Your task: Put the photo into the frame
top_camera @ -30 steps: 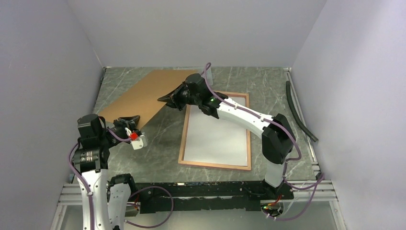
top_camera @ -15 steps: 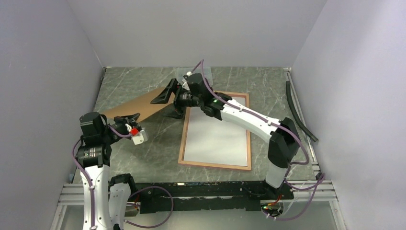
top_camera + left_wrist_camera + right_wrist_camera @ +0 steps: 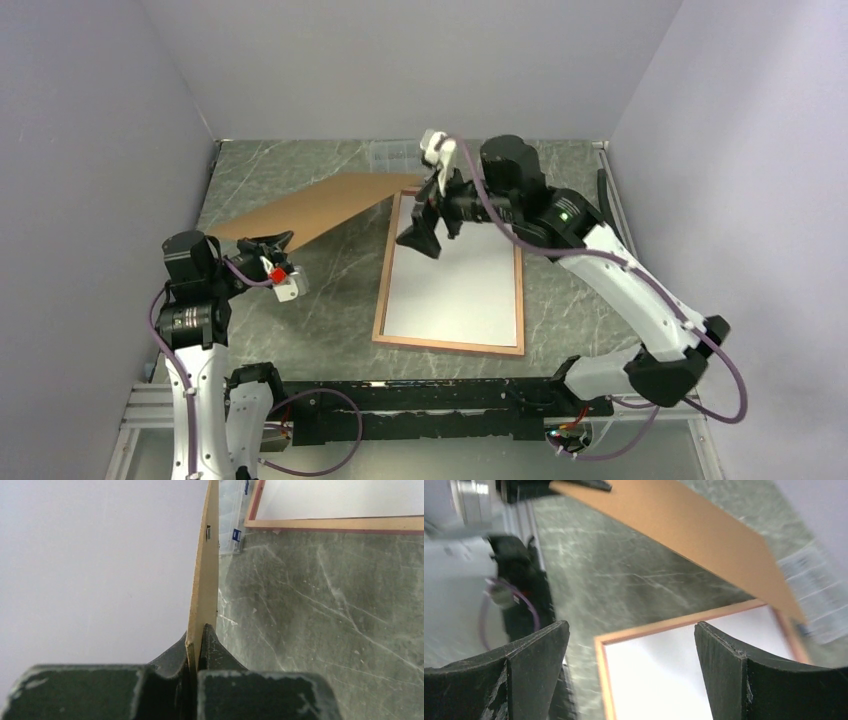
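Observation:
The frame (image 3: 450, 345) lies flat on the table right of centre, its wood-brown rim (image 3: 674, 625) around a white surface. The photo's picture side does not show, and I cannot tell whether that white surface is its back. My left gripper (image 3: 272, 243) is shut on the near corner of the brown backing board (image 3: 310, 205). In the left wrist view the board (image 3: 205, 580) runs edge-on out of the closed jaws (image 3: 200, 635). My right gripper (image 3: 428, 222) hangs open above the frame's far left part, holding nothing (image 3: 631, 630).
A small clear plastic compartment box (image 3: 395, 155) sits at the back of the table, just beyond the board's far corner. A black hose (image 3: 625, 235) lies along the right wall. Grey walls close in the marble tabletop on three sides.
My right gripper has opened, let go of the board's far edge and swung right and up over the frame. The left gripper has closed on the board's near corner.

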Controlling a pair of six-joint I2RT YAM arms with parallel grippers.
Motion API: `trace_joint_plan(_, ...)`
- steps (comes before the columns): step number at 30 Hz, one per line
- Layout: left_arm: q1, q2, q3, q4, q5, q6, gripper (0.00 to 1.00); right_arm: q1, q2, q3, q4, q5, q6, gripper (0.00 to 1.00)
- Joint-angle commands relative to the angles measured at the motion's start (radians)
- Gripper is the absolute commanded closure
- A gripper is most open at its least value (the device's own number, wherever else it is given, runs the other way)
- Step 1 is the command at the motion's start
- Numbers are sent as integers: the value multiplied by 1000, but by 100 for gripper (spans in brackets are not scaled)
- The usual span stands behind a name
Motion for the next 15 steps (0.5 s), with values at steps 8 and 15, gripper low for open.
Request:
trace_joint_plan(8, -1, 28, 128, -48, 185, 157, 97, 93, 116, 59, -87, 88, -668, 11)
trace_joint_plan(15, 0, 61, 194, -198, 216, 294, 97, 175, 200, 34, 42, 233, -713, 24)
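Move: The brown board is already pinched by the left hand. Its right-hand edge lies about 8 cm ahead of the right hand, 10 cm to the left and 13 cm below. The frame's middle is 2 cm ahead, 8 cm right and 36 cm below the right hand; the plastic box is 27 cm ahead, 2 cm left, down on the table. From the left hand the frame lies some 34 cm right, 1 cm ahead and 27 cm down. Right hand sinks some 9 cm, drifting left towards the board's edge, while the left keeps pinching, turning clockwise. ##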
